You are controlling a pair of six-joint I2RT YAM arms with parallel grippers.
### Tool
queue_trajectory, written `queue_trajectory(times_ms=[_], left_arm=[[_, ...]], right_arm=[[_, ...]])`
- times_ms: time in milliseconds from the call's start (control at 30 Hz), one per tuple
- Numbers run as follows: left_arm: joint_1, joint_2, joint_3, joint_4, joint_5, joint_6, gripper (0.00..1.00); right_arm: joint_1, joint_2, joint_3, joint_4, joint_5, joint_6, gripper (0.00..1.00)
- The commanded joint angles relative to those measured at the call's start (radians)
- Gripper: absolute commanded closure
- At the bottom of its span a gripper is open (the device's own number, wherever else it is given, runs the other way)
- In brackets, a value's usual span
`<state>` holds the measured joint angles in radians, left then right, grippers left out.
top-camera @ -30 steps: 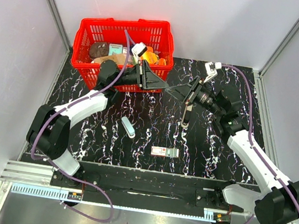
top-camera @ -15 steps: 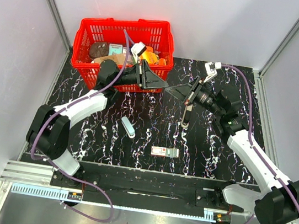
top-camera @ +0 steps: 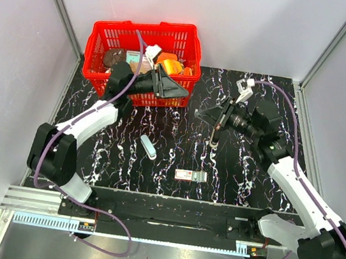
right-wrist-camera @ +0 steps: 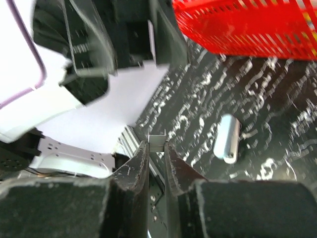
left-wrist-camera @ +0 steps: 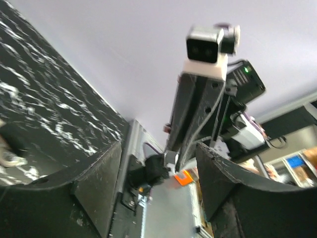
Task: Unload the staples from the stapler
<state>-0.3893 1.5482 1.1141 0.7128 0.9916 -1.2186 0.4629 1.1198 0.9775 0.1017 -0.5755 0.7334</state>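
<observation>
My right gripper [top-camera: 202, 114] is shut on the stapler [top-camera: 215, 134] and holds it above the mat's middle. The stapler's slim black bar hangs down from the fingers. In the right wrist view the stapler's silvery-grey metal channel [right-wrist-camera: 157, 142] is pinched between the tips of my right gripper [right-wrist-camera: 157, 148]. My left gripper [top-camera: 179, 92] is open and empty, just in front of the red basket and a short gap left of the right gripper. In the left wrist view my left gripper [left-wrist-camera: 158, 148] faces the right gripper's fingers [left-wrist-camera: 190, 119] and the channel's end [left-wrist-camera: 171, 158].
A red basket [top-camera: 145, 32] with several items stands at the back left and also shows in the right wrist view [right-wrist-camera: 247, 29]. A pale blue-and-white oblong [top-camera: 148, 146] lies on the mat's left-centre. A small red-green-white box [top-camera: 191, 176] lies near the front edge.
My left gripper has drawn back left, away from the right gripper's tip where the two met before. The right arm has shifted slightly right, still holding the stapler.
</observation>
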Motion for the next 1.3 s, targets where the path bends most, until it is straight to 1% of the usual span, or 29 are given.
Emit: queue_trajectory(times_ms=[0, 67, 100, 167, 233, 367, 567, 700, 933, 1100, 1267], left_arm=[[0.062, -0.063, 0.096, -0.258, -0.024, 0.261, 0.34], [0.063, -0.079, 0.147, -0.506, -0.085, 0.472, 0.33], [0.061, -0.080, 0.162, -0.585, -0.120, 0.551, 0.33], [0.061, -0.092, 0.161, -0.680, -0.184, 0.660, 0.33], [0.058, -0.100, 0.165, -0.781, -0.241, 0.763, 0.33], [0.038, -0.117, 0.144, -0.904, -0.338, 0.951, 0.33], [-0.040, -0.149, 0.078, -0.974, -0.450, 1.142, 0.33], [-0.094, -0.152, 0.049, -0.984, -0.493, 1.197, 0.34], [-0.138, -0.129, 0.053, -1.007, -0.528, 1.211, 0.34], [-0.146, -0.129, 0.053, -1.010, -0.538, 1.211, 0.34], [-0.152, -0.135, 0.059, -1.012, -0.535, 1.211, 0.34]], right_arm=[[0.008, -0.060, 0.033, -0.331, 0.049, -0.124, 0.99], [0.008, -0.067, 0.036, -0.448, 0.077, -0.160, 0.99], [0.008, -0.071, 0.033, -0.503, 0.094, -0.173, 0.99], [0.008, -0.068, 0.024, -0.597, 0.140, -0.192, 1.00], [0.008, -0.064, -0.003, -0.654, 0.163, -0.190, 1.00], [0.025, -0.077, -0.112, -0.672, 0.198, -0.135, 1.00], [0.143, -0.046, -0.209, -0.675, 0.345, -0.068, 1.00], [0.197, -0.005, -0.221, -0.674, 0.423, -0.045, 1.00], [0.298, 0.101, -0.185, -0.683, 0.541, -0.028, 1.00], [0.335, 0.158, -0.160, -0.695, 0.635, -0.023, 1.00], [0.341, 0.202, -0.157, -0.671, 0.651, -0.029, 1.00]])
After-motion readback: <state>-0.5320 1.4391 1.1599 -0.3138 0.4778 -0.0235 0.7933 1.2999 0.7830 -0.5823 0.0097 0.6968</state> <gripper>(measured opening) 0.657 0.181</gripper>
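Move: The staple box lies about 8 cm back from the right hand, 1 cm to its right and some 31 cm below, its open tray being the right half. The dark stapler sits about 8 cm ahead of that hand and 7 cm to its right; the pale blue stapler is level with it and 15 cm to its left, both on the table. From the left hand the staple box is about 11 cm back, 4 cm right and 31 cm down. The small strip of staples, still pinched in the right fingertips, is carried steeply down nearly 30 cm, with about 10 cm back and 5 cm to the right, towards the box's open tray; the wrist tips some 60 degrees until the fingers point mostly down, and the descent slows near the end. The left hand, open and empty, first goes some 4 cm forward, then returns and sinks about 15 cm, drifting 3 cm left while its fingers tip downward. ##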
